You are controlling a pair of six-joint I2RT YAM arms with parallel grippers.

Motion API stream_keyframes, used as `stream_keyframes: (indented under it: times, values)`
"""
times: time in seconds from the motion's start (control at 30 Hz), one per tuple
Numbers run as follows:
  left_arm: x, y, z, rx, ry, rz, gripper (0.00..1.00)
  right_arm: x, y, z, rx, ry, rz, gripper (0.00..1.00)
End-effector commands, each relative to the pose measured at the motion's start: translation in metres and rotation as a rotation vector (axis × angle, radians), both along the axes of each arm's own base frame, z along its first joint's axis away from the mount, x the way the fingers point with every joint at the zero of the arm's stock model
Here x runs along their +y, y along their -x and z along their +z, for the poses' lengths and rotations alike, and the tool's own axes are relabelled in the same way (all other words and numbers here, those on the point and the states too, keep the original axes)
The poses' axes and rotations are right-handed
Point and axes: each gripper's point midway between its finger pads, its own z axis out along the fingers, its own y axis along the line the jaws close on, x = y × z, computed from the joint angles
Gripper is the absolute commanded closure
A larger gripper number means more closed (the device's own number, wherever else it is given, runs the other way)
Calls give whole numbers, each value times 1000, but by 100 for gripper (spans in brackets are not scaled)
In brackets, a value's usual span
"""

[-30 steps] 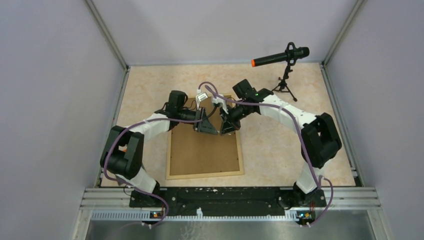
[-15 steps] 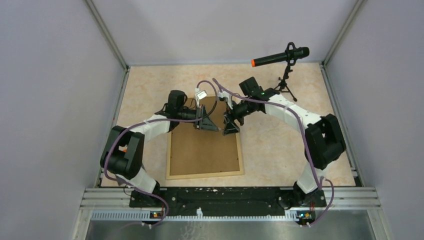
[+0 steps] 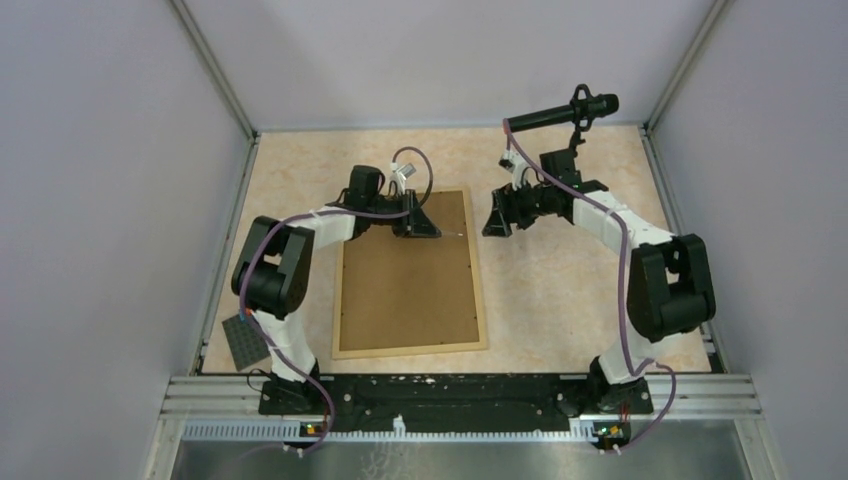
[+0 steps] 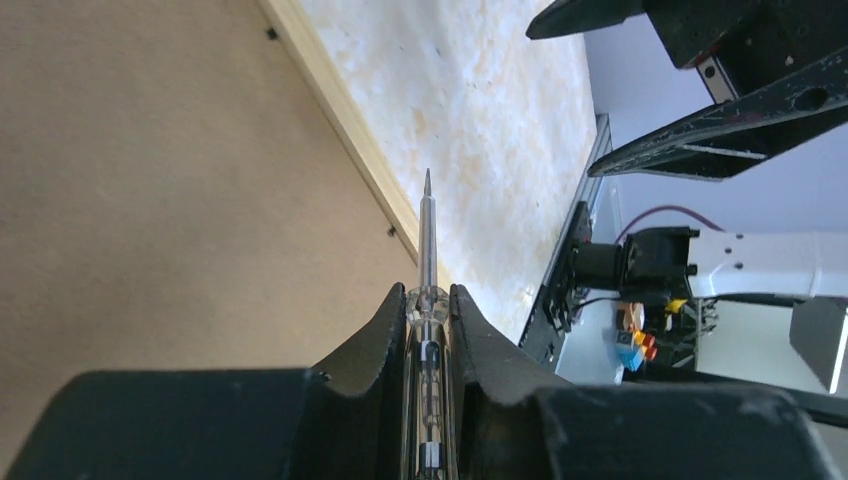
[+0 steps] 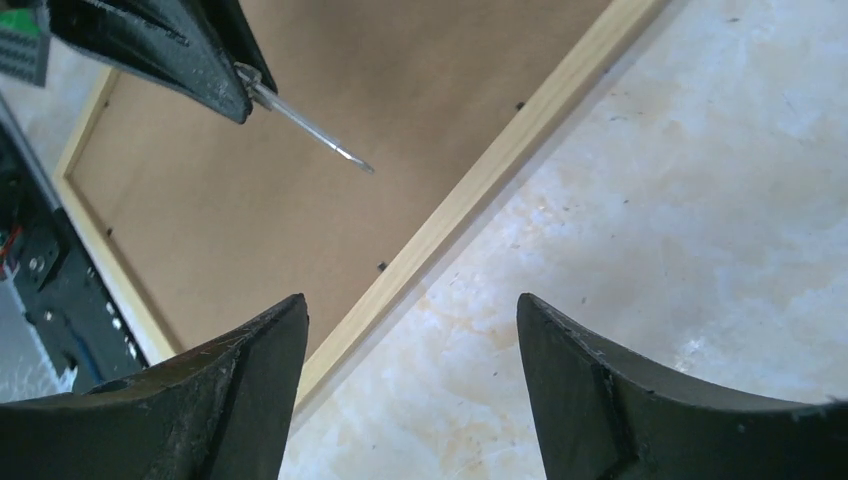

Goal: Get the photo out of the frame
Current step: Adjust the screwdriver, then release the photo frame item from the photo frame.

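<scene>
The frame (image 3: 410, 300) lies face down on the table, its brown backing board (image 4: 150, 180) up and its light-wood edge (image 5: 500, 160) showing. The photo is hidden beneath the backing. My left gripper (image 3: 428, 226) hovers over the frame's far right part, shut on a clear-handled screwdriver (image 4: 428, 250). The tool's metal tip points right, toward the frame's right edge. My right gripper (image 3: 490, 215) is open and holds nothing. It hangs over the bare table just right of the frame, and its fingers (image 5: 270, 350) stand wide apart.
A telescope on a small tripod (image 3: 570, 120) stands at the back right, close behind the right arm. A dark grey studded baseplate (image 3: 245, 342) lies at the near left by the left arm's base. Walls close in the table on three sides.
Both grippers were close together over the frame's far part. The right one has opened and drawn back to the right, off the frame. The left has shut on the screwdriver.
</scene>
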Motion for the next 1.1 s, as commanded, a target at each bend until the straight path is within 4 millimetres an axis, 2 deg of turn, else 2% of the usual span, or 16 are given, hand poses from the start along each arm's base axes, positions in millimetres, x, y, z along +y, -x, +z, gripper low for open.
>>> stream_keyframes:
  times: [0.0, 0.17, 0.47, 0.8, 1.07]
  values:
    - [-5, -28, 0, -5, 14, 37, 100, 1, -30, -20, 14, 1, -124, 27]
    - [-2, -47, -19, -10, -19, 69, 100, 6, -47, -34, 50, -18, -171, 32]
    - [-1, -70, -38, -27, -51, 99, 100, 8, -63, -58, 97, -36, -264, 47]
    - [-4, -87, -52, -40, -80, 101, 100, 15, -76, -76, 146, -59, -311, 52]
    - [-3, -80, -65, 8, -91, 88, 100, 25, -78, -82, 172, -83, -302, 59]
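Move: The left hand holds the screwdriver pointing right. The dark metal tab it is going for lies about 9 cm ahead, 7 cm right and 9 cm below, close against the frame's right rail; the next tab is some 10 cm nearer the base. The empty right hand is making for that rail, about 6 cm ahead, 4 cm left and 10 cm down; the screwdriver tip is about 1 cm back, 6 cm left and 4 cm below the right hand. Still gripping the screwdriver, the left hand brings its tip in close beside the tab, moving about 8 cm forward and 6 cm down, steeply at first, then slowing. The right hand sinks about 9 cm and reaches 6 cm forward alongside the rail, swinging clockwise nearly 20 degrees and tipping down slightly, its open fingers narrowing to roughly half; no grip on the rail can be seen. ##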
